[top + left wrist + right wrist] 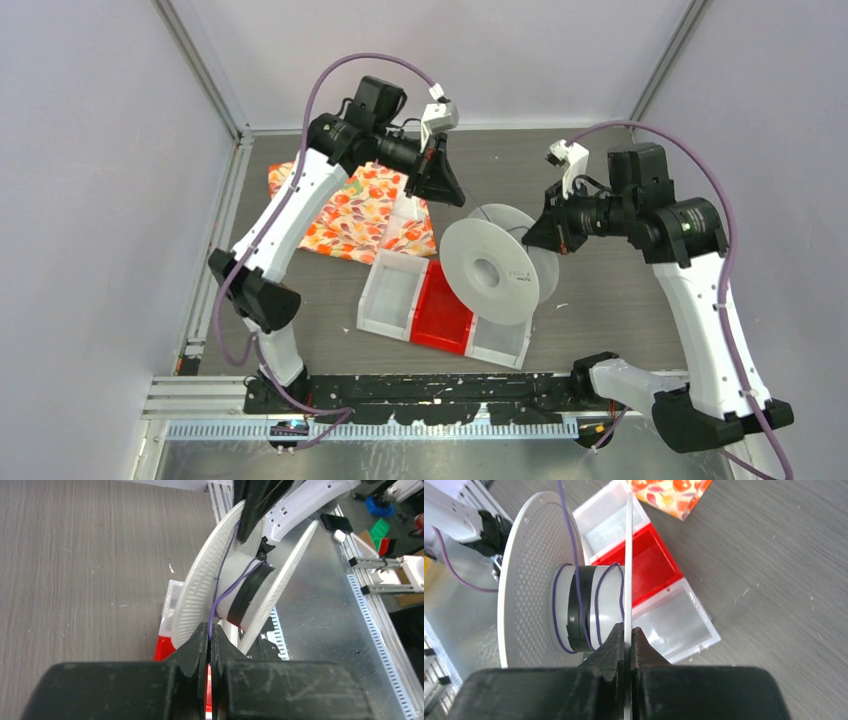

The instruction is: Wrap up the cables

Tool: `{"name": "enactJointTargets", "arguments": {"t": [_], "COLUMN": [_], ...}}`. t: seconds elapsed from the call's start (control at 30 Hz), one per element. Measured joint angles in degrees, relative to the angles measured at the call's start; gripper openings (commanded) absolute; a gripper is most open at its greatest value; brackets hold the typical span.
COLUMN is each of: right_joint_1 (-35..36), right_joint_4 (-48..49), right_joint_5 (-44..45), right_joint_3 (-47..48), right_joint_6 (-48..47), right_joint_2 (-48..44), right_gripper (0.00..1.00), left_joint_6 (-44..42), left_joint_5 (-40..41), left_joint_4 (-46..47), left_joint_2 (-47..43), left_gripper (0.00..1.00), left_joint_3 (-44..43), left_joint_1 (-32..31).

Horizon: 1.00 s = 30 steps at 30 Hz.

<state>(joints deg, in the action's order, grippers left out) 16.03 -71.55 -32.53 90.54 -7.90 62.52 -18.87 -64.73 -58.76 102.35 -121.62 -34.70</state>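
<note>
A white spool [490, 272] with two perforated flanges hangs tilted above the tray. Its hub [611, 605] wears a band of black tape. The thin purple-blue cable [597, 597] lies round the hub in a few loose loops. One strand [216, 602] runs from the hub down into my left gripper [209, 635], which is shut on it. The left gripper [447, 190] sits just behind the spool. My right gripper [627, 630] is shut on the thin edge of the spool's right flange [629, 550]. It holds the spool from the right side [540, 232].
A three-compartment tray [385, 300], white at the ends and red in the middle, lies under the spool. An orange floral cloth [345, 215] lies behind it at the left. A toothed metal rail [400, 428] runs along the near edge between the arm bases.
</note>
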Motion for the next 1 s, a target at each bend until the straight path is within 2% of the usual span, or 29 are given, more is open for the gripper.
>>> {"name": "enactJointTargets", "arguments": {"t": [0.23,0.3,0.4,0.5,0.6,0.67,0.73,0.83,0.9,1.0], "right_joint_1": [-11.78,-13.68,-14.78,-15.32,-16.2,-16.59,-16.81,-16.9,-16.9,-16.9], "right_joint_4": [13.62,18.64,26.51,34.84,43.1,48.04,53.35,59.36,63.93,69.85], "right_joint_5": [-11.56,-14.4,-17.44,-19.45,-20.17,-20.15,-19.67,-19.39,-19.45,-20.04], "right_joint_3": [-3.96,-5.53,-6.47,-7.26,-7.8,-8.09,-8.85,-10.36,-11.8,-13.99], "right_joint_6": [2.27,4.98,9.31,14.01,18.82,22.01,25.2,29.62,33.22,38.12], "right_joint_2": [9.16,12.46,17.53,21.88,26.47,29.59,32.72,36.13,38.1,40.52], "right_gripper": [0.01,0.01,0.01,0.0,0.01,0.01,0.0,0.01,0.01,0.01], "left_joint_6": [4.26,7.15,15.19,31.19,56.46,77.02,93.72,106.81,109.48,107.91], "left_joint_5": [-5.49,-5.97,-7.19,-9.31,-11.76,-13.4,-13.77,-14.43,-14.84,-14.67], "left_joint_4": [5.77,9.18,19.04,39.26,70.31,92.67,108.48,120.39,122.7,122.01], "left_joint_2": [10.58,13.51,16.65,18.91,24.76,33.55,42.84,48.33,48.72,48.19], "left_gripper": [0.0,0.0,0.0,0.0,0.0,0.0,0.0,0.0,0.0,0.0], "left_joint_3": [1.46,2.8,6.82,13.53,16.35,10.49,1.88,0.55,2.67,6.01], "left_joint_1": [6.86,8.07,9.44,10.8,12.17,12.85,13.46,14.01,14.1,14.29]}}
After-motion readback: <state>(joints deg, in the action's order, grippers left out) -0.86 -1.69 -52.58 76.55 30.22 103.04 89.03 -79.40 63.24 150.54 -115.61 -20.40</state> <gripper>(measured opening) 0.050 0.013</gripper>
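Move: The spool's hub, which the cable from the left fingers leads to, lies about 8 cm back, 8 cm right and 3 cm below the left hand. From the right hand, gripping the spool's right-hand flange by its rim, the hub is some 6 cm left, 1 cm back and 4 cm down. The tray's red compartment is about 15 cm left, 4 cm back and 30 cm below the right hand; the flowered cloth is roughly 21 cm left of the left hand, 14 cm ahead and 35 cm below. The cable, still pinched in the left fingers, is carried fast around the far side of the hub and down towards its underside: about 21 cm forward while sinking, then straight down, 19 cm lower in all, the wrist pitching some 45 degrees. The right hand keeps its rim grip and takes the spool 27 cm forward and 12 cm down, rolling its left side up and turning clockwise. ##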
